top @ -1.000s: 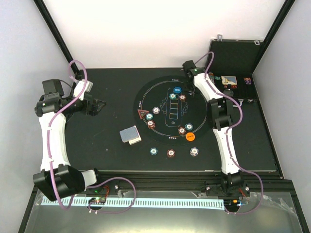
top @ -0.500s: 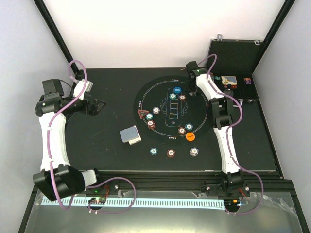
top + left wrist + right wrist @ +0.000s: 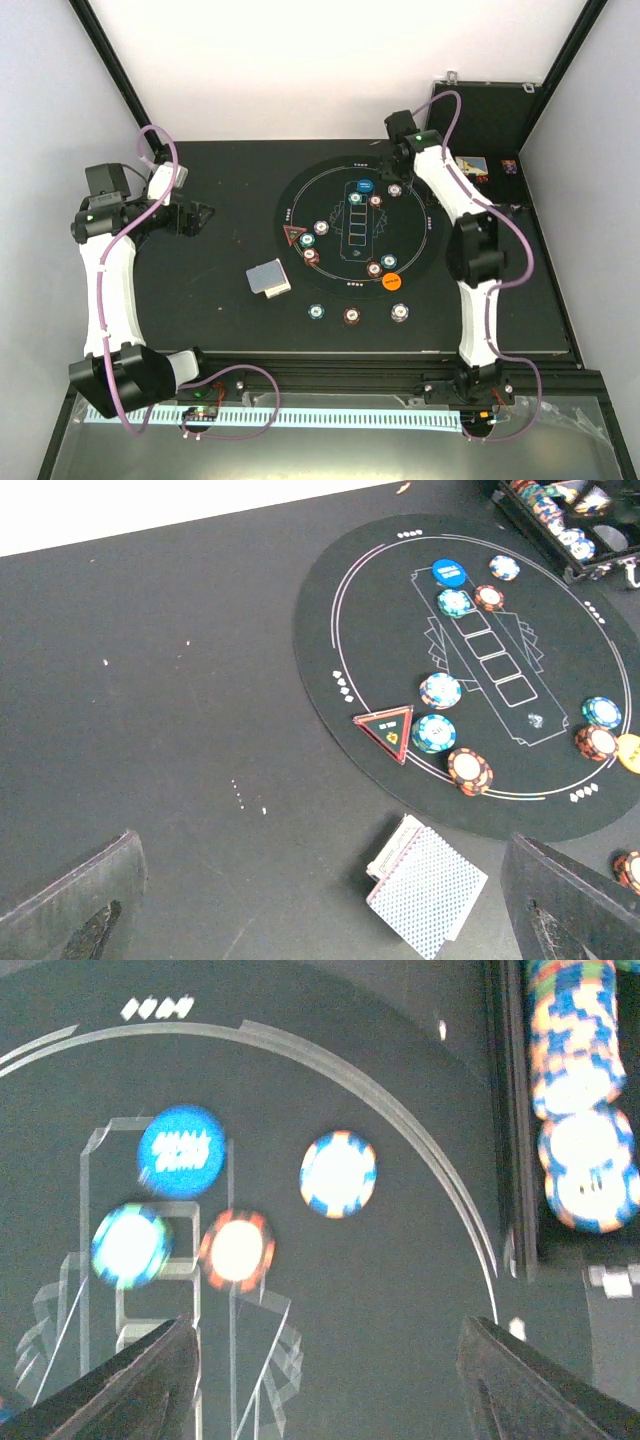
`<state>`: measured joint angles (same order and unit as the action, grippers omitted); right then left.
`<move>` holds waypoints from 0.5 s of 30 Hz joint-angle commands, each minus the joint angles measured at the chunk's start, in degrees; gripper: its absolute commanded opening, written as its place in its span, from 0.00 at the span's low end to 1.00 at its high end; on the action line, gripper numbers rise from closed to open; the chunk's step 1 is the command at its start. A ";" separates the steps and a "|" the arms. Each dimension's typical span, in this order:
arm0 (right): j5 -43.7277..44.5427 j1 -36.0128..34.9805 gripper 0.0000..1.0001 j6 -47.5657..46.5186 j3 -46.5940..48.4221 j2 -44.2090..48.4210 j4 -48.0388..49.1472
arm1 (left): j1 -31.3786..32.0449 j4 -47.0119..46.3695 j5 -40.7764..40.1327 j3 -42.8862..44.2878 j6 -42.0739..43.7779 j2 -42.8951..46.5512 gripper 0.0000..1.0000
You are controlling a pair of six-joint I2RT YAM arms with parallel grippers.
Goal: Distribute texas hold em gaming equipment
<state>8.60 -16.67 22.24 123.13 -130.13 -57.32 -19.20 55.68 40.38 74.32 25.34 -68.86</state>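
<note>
On the round black mat (image 3: 420,240) lie a blue button (image 3: 365,186), a green chip (image 3: 355,199), a brown-red chip (image 3: 376,200) and a white-blue chip (image 3: 396,190). That white-blue chip (image 3: 338,1173) lies free on the mat, ahead of my right gripper (image 3: 330,1380), which hangs open and empty above the mat's far right part (image 3: 397,172). The red triangle (image 3: 293,237), the orange button (image 3: 391,282) and more chips sit along the mat's near half. The deck of cards (image 3: 268,278) rests left of the mat. My left gripper (image 3: 195,215) is open over bare table, the deck (image 3: 425,890) just ahead of it.
Three chips (image 3: 352,316) lie in a row on the table in front of the mat. An open black case (image 3: 480,120) at the back right holds stacked chips (image 3: 580,1110) and cards. The black frame posts stand at the back corners.
My right gripper has opened, letting go of the white-blue chip on the mat's far right, and has drawn back toward the case. The left arm has hardly moved.
</note>
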 commanded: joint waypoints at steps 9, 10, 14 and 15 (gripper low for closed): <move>2.80 -16.29 0.90 7.82 -52.99 39.13 9.50 | -0.43 -3.29 -3.09 -4.90 -0.34 3.81 0.99; 1.93 -17.05 0.91 9.05 -56.45 41.35 10.10 | -0.42 -3.36 -2.93 -5.16 -0.09 3.83 0.99; 0.67 -19.73 0.92 13.47 -67.64 48.77 10.88 | -0.41 -3.18 -2.02 -5.43 0.00 3.38 0.99; 0.28 -20.20 0.92 14.34 -69.77 49.95 11.05 | -0.41 -3.09 -1.70 -5.44 0.04 3.26 0.99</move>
<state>9.78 -34.94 30.59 59.61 -85.93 -49.10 -19.40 53.78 37.91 68.73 24.86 -66.00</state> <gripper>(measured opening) 0.919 0.988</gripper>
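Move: Some 31 cm back from the right hand, only about 1 cm to its right and 10 cm below, stands the white chip stack. The orange button lies about 8 cm farther out than that stack and 2 cm to its left, with the single blue chip some 6 cm beyond the button. The red chip stack stands about 12 cm left of the white one. From the left hand, the white stack is roughly 45 cm right, 9 cm back and 27 cm below. Leaving the chip it has already set down, the empty right hand sweeps fast about 26 cm back across the mat towards the white chip stack, first rising some 4 cm, then sinking about 8 cm. Its fingers open wider, tip more steeply down and turn about 10 degrees counter-clockwise. The open left hand sinks about 2 cm. ##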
